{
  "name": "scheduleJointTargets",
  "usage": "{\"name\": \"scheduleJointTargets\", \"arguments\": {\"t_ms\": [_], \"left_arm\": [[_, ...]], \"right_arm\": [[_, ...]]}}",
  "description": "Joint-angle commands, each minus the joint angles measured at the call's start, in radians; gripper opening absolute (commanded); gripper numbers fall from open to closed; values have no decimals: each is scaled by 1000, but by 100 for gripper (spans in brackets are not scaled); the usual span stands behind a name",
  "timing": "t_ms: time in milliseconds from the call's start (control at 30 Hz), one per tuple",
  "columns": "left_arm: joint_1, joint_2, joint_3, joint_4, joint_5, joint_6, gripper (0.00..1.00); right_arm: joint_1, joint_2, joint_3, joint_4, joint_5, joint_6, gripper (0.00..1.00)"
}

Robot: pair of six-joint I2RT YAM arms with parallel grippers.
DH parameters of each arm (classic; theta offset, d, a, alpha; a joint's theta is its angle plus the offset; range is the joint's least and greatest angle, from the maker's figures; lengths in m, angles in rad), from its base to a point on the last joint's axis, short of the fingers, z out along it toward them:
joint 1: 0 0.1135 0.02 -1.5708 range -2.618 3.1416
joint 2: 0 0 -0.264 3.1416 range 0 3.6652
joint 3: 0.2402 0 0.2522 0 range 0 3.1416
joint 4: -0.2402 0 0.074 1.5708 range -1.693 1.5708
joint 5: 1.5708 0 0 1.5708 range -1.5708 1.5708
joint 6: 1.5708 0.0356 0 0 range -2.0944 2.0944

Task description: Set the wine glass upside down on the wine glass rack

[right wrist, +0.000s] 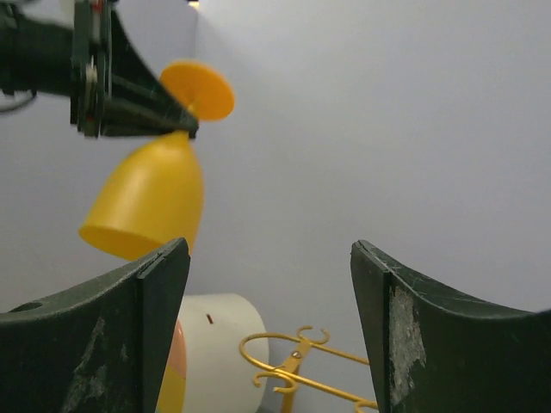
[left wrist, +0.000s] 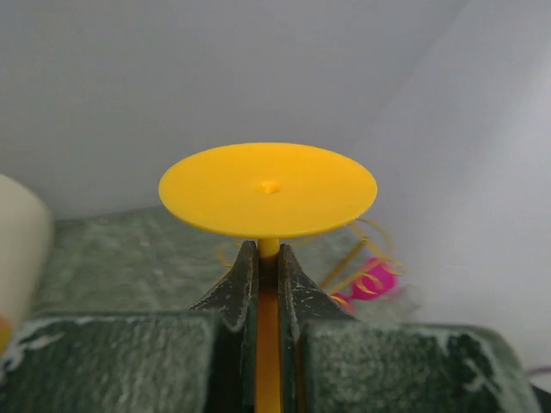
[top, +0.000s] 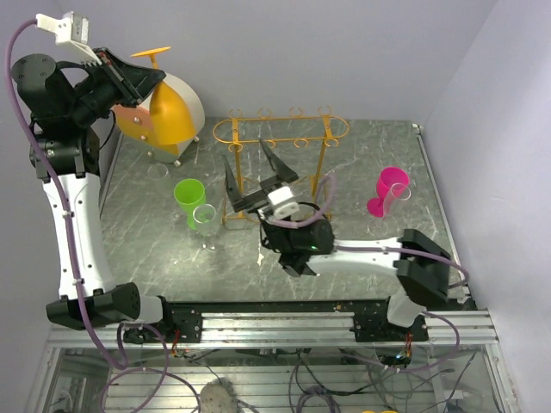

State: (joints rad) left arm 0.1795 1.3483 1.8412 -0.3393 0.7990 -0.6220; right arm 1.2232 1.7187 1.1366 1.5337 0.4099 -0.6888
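A yellow wine glass (top: 165, 110) hangs upside down, high above the table's far left corner. My left gripper (top: 145, 76) is shut on its stem (left wrist: 268, 344), just under the round foot (left wrist: 268, 189). The right wrist view shows the bowl (right wrist: 151, 202) mouth-down and tilted. The orange-gold wine glass rack (top: 284, 129) stands at the back middle, right of the glass and apart from it. My right gripper (top: 246, 151) is open and holds nothing. It points up in front of the rack (right wrist: 297, 366).
A white cylinder (right wrist: 224, 344) with orange and yellow on it stands under the held glass at the far left. A green glass (top: 188, 196) and a clear glass (top: 206, 219) stand left of the right gripper. A pink glass (top: 389, 189) is at the right.
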Motion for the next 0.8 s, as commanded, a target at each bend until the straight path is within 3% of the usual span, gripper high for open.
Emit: {"name": "scheduleJointTargets", "arguments": {"t_ms": [0,133,333,400,567,767], "left_arm": [[-2,17,63,-86,-175,314,7],[-18,2,-86,153,-239,404,7],[-183,68,-240,329,-358,690,7],[-213,100,-272,445,-331,708,7],[-223,254,-196,502,-351,757,7],[-223,359,-230,658,-263,739,7]], "right_arm": [[40,-183,-98,74,24,-35,75],[59,-343,-180,-50,38,-9,76],[61,-497,-230,-222,57,71,76],[61,-530,-242,-258,64,92,76],[61,-590,-266,-337,92,111,77],[61,-640,-316,-337,149,95,77]]}}
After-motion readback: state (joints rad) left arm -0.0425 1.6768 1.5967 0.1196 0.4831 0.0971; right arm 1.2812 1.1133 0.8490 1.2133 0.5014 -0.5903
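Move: The left hand already has the orange wine glass upside down by its stem. The top of the wine glass rack lies about 26 cm to its right, 2 cm ahead and 20 cm lower. The white drum is some 24 cm ahead, 12 cm left and 41 cm below; the green glass stands about 45 cm below, 2 cm back and 1 cm left. From the right hand, empty and open, the rack's top is about 13 cm ahead, 7 cm right and 12 cm below. Forward and down, about 17 and 15 cm, the left hand carries the orange glass past the rack's left end towards the white drum, easing left at first and then back right, keeping its pinch on the stem and rolling some 30 degrees left side up. The right hand, fingers still open, draws off to the right and somewhat back, rising before it sinks partway. ##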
